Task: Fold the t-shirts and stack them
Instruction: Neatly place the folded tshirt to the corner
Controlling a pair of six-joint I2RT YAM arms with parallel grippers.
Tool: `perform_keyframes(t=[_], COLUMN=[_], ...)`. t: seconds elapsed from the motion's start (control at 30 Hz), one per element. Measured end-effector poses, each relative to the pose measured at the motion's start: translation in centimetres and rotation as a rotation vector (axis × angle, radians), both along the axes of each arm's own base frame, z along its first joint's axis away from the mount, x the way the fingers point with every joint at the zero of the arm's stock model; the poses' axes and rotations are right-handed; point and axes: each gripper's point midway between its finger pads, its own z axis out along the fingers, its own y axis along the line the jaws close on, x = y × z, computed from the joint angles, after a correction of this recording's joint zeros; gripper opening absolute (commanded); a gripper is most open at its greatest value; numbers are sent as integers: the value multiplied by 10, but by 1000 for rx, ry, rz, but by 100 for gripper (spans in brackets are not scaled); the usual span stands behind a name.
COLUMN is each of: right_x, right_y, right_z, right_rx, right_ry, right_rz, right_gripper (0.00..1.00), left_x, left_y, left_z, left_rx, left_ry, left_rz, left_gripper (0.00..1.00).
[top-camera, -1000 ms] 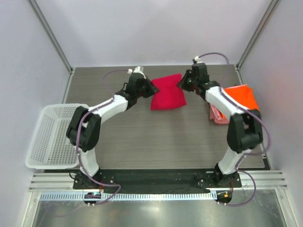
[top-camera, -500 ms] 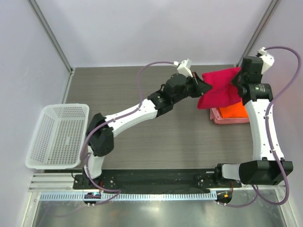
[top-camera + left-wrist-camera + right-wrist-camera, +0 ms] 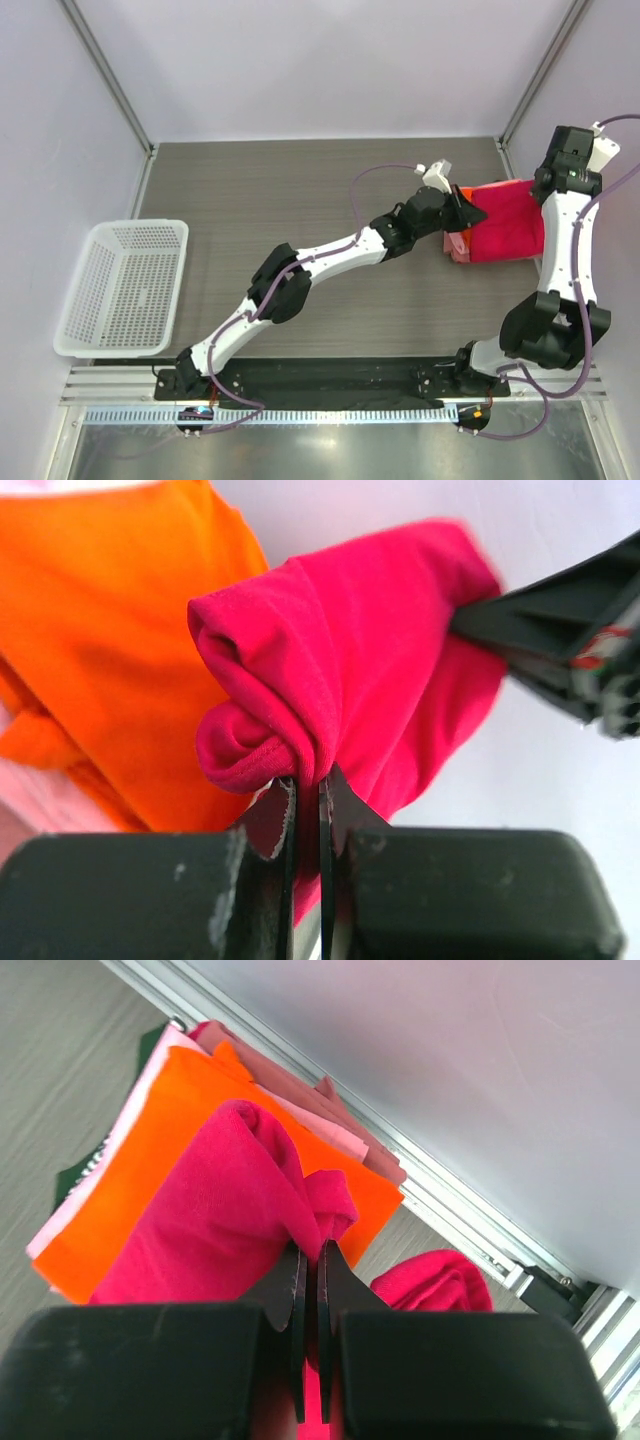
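Observation:
The crimson-magenta t-shirt (image 3: 505, 222), folded, hangs between both grippers over the stack at the table's right side. My left gripper (image 3: 462, 207) is shut on its left corner (image 3: 290, 700). My right gripper (image 3: 548, 183) is shut on its far right corner (image 3: 230, 1210). Beneath it lies the folded orange t-shirt (image 3: 150, 1150), also in the left wrist view (image 3: 90, 630). The pale pink t-shirt (image 3: 457, 247) lies under the orange one, its edge showing in the right wrist view (image 3: 330, 1130). In the top view the orange shirt is mostly hidden by the magenta one.
A white mesh basket (image 3: 125, 290) stands at the table's left edge. The right wall and a metal rail (image 3: 450, 1210) run close beside the stack. The right wall post (image 3: 540, 70) stands near my right arm.
Both grippers have carried the magenta shirt from the table's middle rightward and up over the orange and pink stack. The left arm is now stretched far across the table.

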Motion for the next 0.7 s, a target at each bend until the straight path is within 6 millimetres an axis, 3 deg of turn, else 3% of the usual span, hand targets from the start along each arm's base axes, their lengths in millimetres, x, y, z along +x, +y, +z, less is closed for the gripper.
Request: perform_keyframes(t=[0.17,0.2,0.27,0.3,0.4,0.47,0.57,0.7], right_x=[26,37,57,68,104,121,126,120], right_y=[-15,-18,-23,-26,-30,-36,-38,-36], right_z=[-27,-31,-39,-44,-64,-74,-83,-64], right_rx=[49,57,70,78,109,113,116,94], right_ry=[29,27,21,11,-12,-14,0,-44], right_rz=[-21,-19,-17,-16,11,16,16,21], right_gripper=[1,2,17,51,78,79,79,74], left_x=[30,36,58,70,103,121,138,153], left_y=[-10,-12,-13,-10,4,15,30,57], left_z=[-3,-3,-9,-17,-48,-69,-84,-89], left_rx=[-65,-82,-121,-124,-112,-77,-28,63], left_ry=[-39,-48,-70,-81,-82,-80,-99,-135], left_rz=[71,82,127,161,263,310,353,394], left_gripper=[2,11,43,74,99,100,100,100])
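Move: Both hands hold the red t-shirt by its upper corners. It hangs between them, its middle some 7 cm to the left hand's right and some 7 cm below that hand. The t-shirt stack it is going onto, orange on top, has its middle about 10 cm ahead, 9 cm right and 16 cm below the left hand. From the right hand the stack lies about 10 cm ahead, 6 cm left and 20 cm below. Forward and down go both hands together, carrying the red t-shirt out over the stack. The left travels about 15 cm and the right about 12 cm, and both fingers spring open partway and let go of the cloth. The left keeps sinking, turns some 20 degrees counter-clockwise and draws off to the left side of the stack; the right stops and then lifts slightly. ##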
